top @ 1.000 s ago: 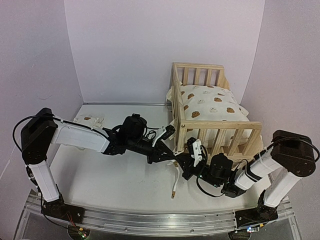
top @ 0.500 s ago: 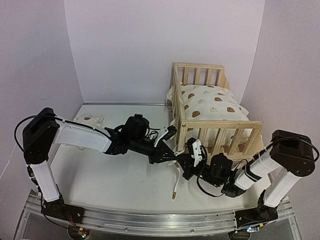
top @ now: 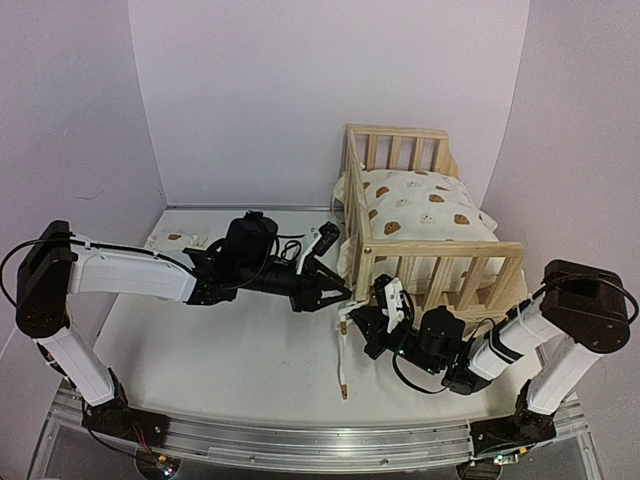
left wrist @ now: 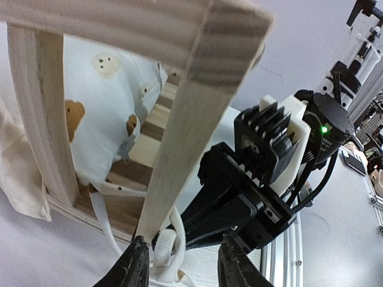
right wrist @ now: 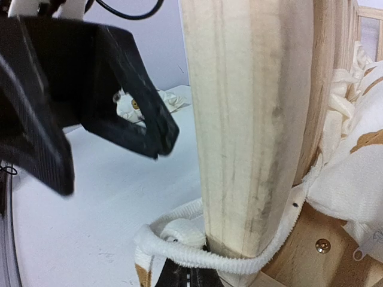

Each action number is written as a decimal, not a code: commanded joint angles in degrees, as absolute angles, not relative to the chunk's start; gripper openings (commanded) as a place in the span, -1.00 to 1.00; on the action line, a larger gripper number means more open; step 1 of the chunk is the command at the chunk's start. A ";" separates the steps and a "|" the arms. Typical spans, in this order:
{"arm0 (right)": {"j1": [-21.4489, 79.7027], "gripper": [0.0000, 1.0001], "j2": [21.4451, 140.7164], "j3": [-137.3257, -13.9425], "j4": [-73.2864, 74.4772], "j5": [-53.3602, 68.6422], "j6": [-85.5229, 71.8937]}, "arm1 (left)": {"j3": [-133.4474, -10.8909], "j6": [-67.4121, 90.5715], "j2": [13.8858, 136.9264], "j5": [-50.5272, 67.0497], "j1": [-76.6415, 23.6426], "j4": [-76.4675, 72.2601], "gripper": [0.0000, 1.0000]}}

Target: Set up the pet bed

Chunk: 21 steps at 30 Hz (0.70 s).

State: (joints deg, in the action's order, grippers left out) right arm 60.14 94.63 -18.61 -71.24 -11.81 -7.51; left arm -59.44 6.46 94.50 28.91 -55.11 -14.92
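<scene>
The pet bed's pine frame (top: pixel 440 249) stands at the back right with the bear-print cushion (top: pixel 420 210) inside it. A cushion tie (right wrist: pixel 179 251) loops round the foot of the front-left post (right wrist: pixel 251 119), and its free end hangs down towards the near edge (top: pixel 341 362). My right gripper (right wrist: pixel 191 277) is shut on the tie at the post's foot (top: pixel 349 318). My left gripper (left wrist: pixel 182 267) is open, its fingers above the tie loop (left wrist: pixel 161 248) beside the post (left wrist: pixel 185 137), without clamping it (top: pixel 335 277). The small pillow (top: pixel 178 240) lies at the back left.
Both grippers crowd the same front-left corner of the frame, a few centimetres apart. The right gripper's black body (left wrist: pixel 263 179) shows right of centre in the left wrist view. White walls enclose the table on three sides, and the metal rail (top: pixel 320 445) runs along the near edge.
My left gripper has opened and risen beside the post. The tie's free end now hangs straighter. The right gripper has kept its hold.
</scene>
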 commanded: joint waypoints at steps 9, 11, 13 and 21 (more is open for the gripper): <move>60.03 -1.00 93.25 -19.95 -74.09 -11.87 -7.15 | -63.87 3.81 98.84 32.44 -54.14 -16.87 -0.61; 60.03 -1.00 93.25 -19.95 -74.09 -11.75 -7.12 | -64.17 1.99 99.64 32.49 -54.14 -16.18 -0.61; 60.03 -1.00 93.25 -19.95 -74.09 -11.83 -7.12 | -64.61 0.97 100.33 33.12 -54.18 -15.33 -0.60; 60.05 -1.00 93.16 -19.70 -74.09 -11.81 -7.13 | -65.87 0.64 101.98 33.17 -54.14 -14.90 -0.60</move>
State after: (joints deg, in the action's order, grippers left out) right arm 60.14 94.63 -18.61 -71.22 -11.77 -7.49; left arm -62.37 2.33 101.65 32.01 -54.30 -13.87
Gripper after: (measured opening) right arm 0.028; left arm 0.199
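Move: The strap knot at the foot of the bed's near-left corner post is the left hand's target: about 3 cm to that hand's right, level with it fore and aft, and some 5 cm below. The post foot stands 3 cm farther out than the left hand and 5 cm to its right; the loose strap tail runs back towards the base, its middle about 9 cm back from the left hand. From the right hand, shut at the strap, the knot lies about 1 cm ahead and 2 cm left. Left fingertips come down onto the white strap loop at the knot and straddle it, narrowing from nearly half open to about a fifth without shutting. The left hand first rises about 1 cm, then sinks some 5 cm beside the post, edging about 1 cm right, its wrist turning only slightly. The right hand stays put, shut on the strap at the post's foot. ##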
